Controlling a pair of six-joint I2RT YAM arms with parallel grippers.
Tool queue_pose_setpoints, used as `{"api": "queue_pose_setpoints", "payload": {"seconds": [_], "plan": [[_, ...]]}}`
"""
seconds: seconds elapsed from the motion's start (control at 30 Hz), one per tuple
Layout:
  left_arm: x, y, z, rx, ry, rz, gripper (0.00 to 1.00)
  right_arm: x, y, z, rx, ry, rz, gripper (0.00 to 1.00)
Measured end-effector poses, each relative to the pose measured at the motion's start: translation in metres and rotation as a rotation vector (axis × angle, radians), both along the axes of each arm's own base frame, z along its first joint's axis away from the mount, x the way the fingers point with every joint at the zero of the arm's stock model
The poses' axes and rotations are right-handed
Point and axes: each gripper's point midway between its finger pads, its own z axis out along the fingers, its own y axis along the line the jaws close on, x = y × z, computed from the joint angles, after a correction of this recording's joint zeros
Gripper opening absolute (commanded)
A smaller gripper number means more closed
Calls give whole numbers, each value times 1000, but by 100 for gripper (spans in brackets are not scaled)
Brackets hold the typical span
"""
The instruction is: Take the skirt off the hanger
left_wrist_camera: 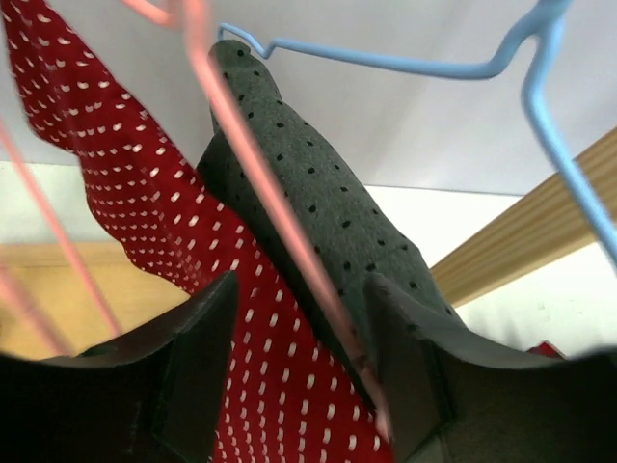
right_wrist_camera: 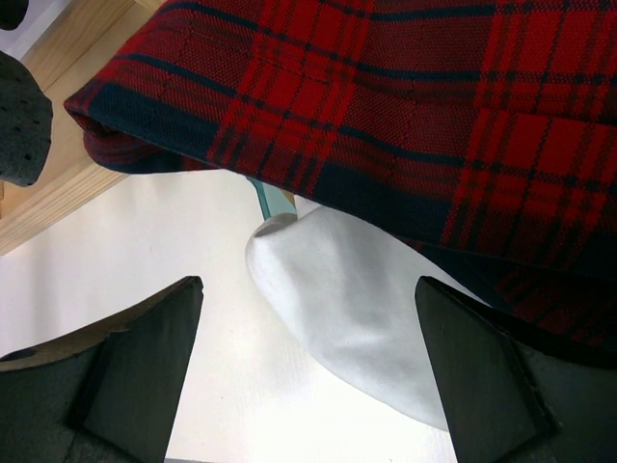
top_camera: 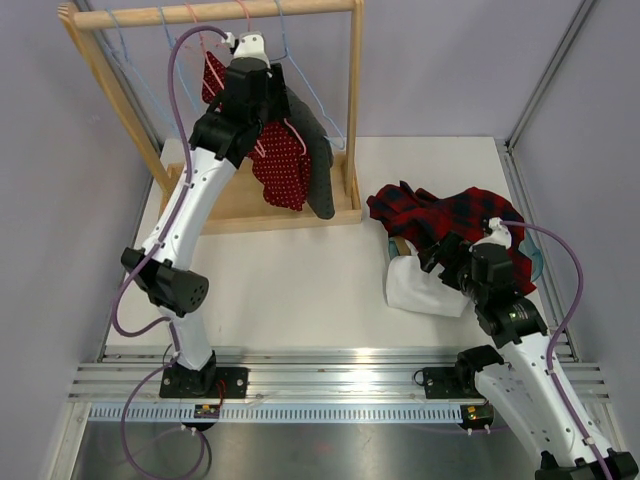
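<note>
A red white-dotted skirt (top_camera: 283,165) (left_wrist_camera: 193,251) hangs from a pink wire hanger (left_wrist_camera: 260,183) on the wooden rack (top_camera: 352,100). Beside it a grey dotted garment (top_camera: 318,165) (left_wrist_camera: 318,193) hangs on a blue hanger (left_wrist_camera: 405,66). My left gripper (top_camera: 250,60) (left_wrist_camera: 301,357) is raised up at the rail. Its fingers stand apart around the red cloth, and the pink wire runs close along the right finger (left_wrist_camera: 405,367). My right gripper (top_camera: 440,255) (right_wrist_camera: 308,357) is open low over the table, its fingers either side of a white garment's edge (right_wrist_camera: 357,309).
A red and navy plaid garment (top_camera: 450,215) (right_wrist_camera: 386,96) lies heaped at the right, over the white garment (top_camera: 420,285) and a teal basket (right_wrist_camera: 275,200). More wire hangers hang from the rail (top_camera: 215,12). The rack's base board (top_camera: 240,208) sits at the back left.
</note>
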Motion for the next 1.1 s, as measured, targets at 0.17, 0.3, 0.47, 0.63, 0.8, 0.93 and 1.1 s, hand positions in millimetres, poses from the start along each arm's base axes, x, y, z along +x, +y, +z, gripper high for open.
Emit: {"api": "queue_pose_setpoints", "payload": {"seconds": [0.17,0.3,0.47,0.63,0.8,0.93,1.1], "plan": [[14,-4,-24,18,42,17,22,-2,-1,0,-4,0,1,100],[11,2,-25,25,47,47,0,-2,-1,0,-3,-2,1,99],[-1,15,-21,55,50,74,0,-1,0,-1,-3,4,3,99],[-22,28,0,70,29,77,0,-2,6,1,3,8,38,100],[-50,38,30,61,-8,60,0,3,38,42,69,-86,217,99],[-74,41,53,35,-34,11,0,6,69,107,141,-233,395,99],[-105,39,69,11,-52,-45,0,-6,117,195,135,-426,622,99]]}}
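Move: The pink hanger with the red dotted skirt has one side wire just ahead of the left fingertips, about 1 cm ahead, 1 cm right and 2 cm below. The skirt hangs some 5 cm ahead, 3 cm left and 12 cm below; the grey skirt is roughly 9 cm ahead, 5 cm right and 10 cm below. From the right hand, the dotted skirt is about 22 cm ahead, 28 cm left and 10 cm above; the plaid skirt is 10 cm ahead, 6 cm right and 9 cm below. The pink hanger's wire gets pinched as the left fingers close fully, dipping about 2.5 cm; the left hand then draws it back towards the robot some 12 cm, up about 9 cm and a little left. The right hand waits, then swings up about 20 cm and left some 12 cm towards the dotted skirt, fingers wide open, turning counter-clockwise and tipping up. ##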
